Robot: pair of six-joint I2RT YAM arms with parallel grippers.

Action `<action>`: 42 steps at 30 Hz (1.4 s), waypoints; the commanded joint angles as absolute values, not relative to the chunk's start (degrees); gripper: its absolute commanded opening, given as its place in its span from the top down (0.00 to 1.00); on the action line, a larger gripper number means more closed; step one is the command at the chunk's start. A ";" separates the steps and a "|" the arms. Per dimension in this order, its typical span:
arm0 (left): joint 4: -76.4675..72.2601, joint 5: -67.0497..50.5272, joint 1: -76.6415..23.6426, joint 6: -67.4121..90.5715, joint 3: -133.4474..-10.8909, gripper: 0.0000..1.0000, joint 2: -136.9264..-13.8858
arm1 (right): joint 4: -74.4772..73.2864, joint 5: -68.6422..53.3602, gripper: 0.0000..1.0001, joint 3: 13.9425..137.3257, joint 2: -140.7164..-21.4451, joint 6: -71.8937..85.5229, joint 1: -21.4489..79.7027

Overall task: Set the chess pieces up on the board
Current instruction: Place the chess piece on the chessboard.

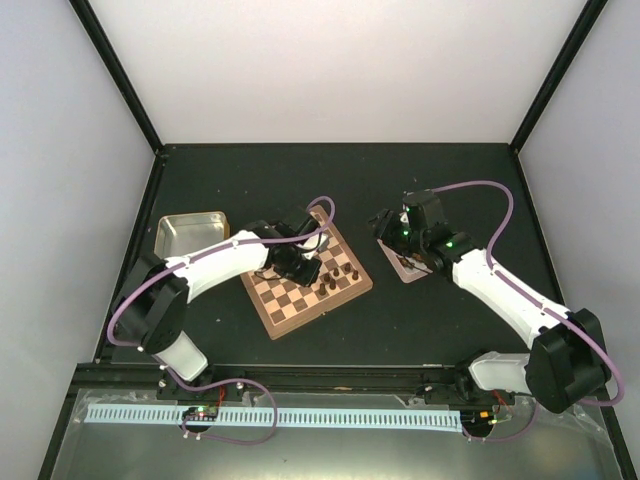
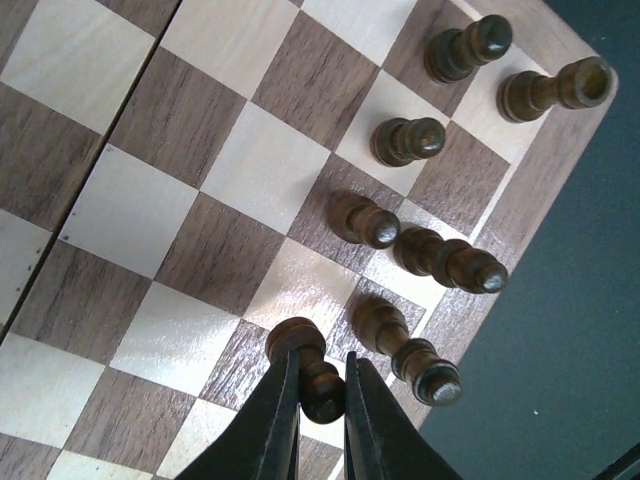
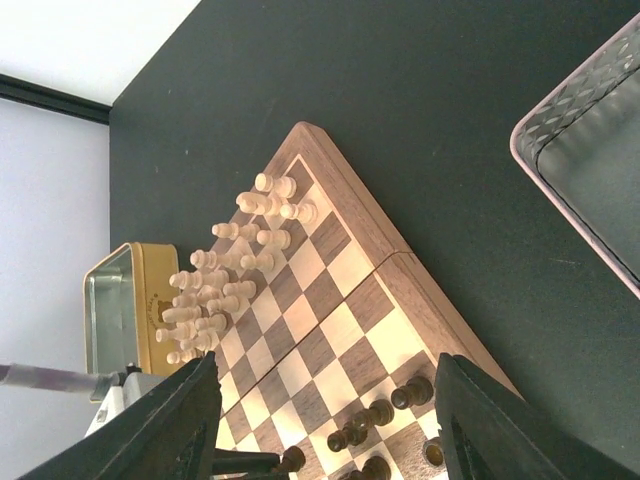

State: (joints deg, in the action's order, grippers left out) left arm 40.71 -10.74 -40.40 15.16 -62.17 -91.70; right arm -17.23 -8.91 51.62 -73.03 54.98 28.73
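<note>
The board (image 1: 290, 300) lies at the table's middle. Cream chess pieces (image 3: 215, 285) crowd its far end. Several dark pieces (image 2: 405, 140) stand along its near right edge, also seen from the top (image 1: 338, 280). My left gripper (image 2: 322, 372) is shut on a dark brown piece (image 2: 318, 380). The piece's base sits at a dark square beside the other dark pieces; I cannot tell whether it touches. From the top, the left gripper (image 1: 303, 266) is over the board. My right gripper (image 3: 325, 430) is open and empty, held above the table right of the board (image 1: 385, 226).
A gold-sided tin (image 1: 190, 232) stands left of the board and also shows in the right wrist view (image 3: 125, 310). A pinkish-sided tin (image 3: 590, 170) lies right of the board, partly under my right arm (image 1: 408, 266). Black side rails border the dark table.
</note>
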 commanded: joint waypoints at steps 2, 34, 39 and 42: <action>41.39 -14.74 -39.34 14.24 -64.13 0.95 -94.59 | -18.01 -7.65 0.41 50.81 -72.47 53.69 28.22; 40.20 -15.44 -38.02 14.28 -64.66 0.73 -97.95 | -20.37 -5.94 0.41 51.32 -71.26 53.03 28.21; 40.51 -14.64 -37.32 15.23 -64.80 0.66 -95.24 | -21.76 -3.56 0.41 51.57 -70.76 51.85 28.13; 40.49 -14.00 -36.72 16.06 -65.19 0.61 -93.02 | -23.53 -0.24 0.40 52.30 -71.08 48.30 27.92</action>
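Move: My left hand already holds the dark chess piece over its light square, which lies about 5 cm below and 1 cm to the right. The nearest dark pawn stands some 3 cm to my left hand's right and 1 cm ahead. A tall dark piece is about 2 cm back and 2 cm right, and another is 1 cm back and 4 cm right. From my right hand the square is roughly 14 cm left, 8 cm back and 15 cm down. I lower my left hand about 2.5 cm, straight down, bringing the held piece onto the light square beside the pawn, and tip the fingers some 5 degrees nearer vertical. I keep it down there with barely a sideways shift, then open the fingers to let go, just starting to rise. My right hand meanwhile eases about 2 cm right and slightly down. ##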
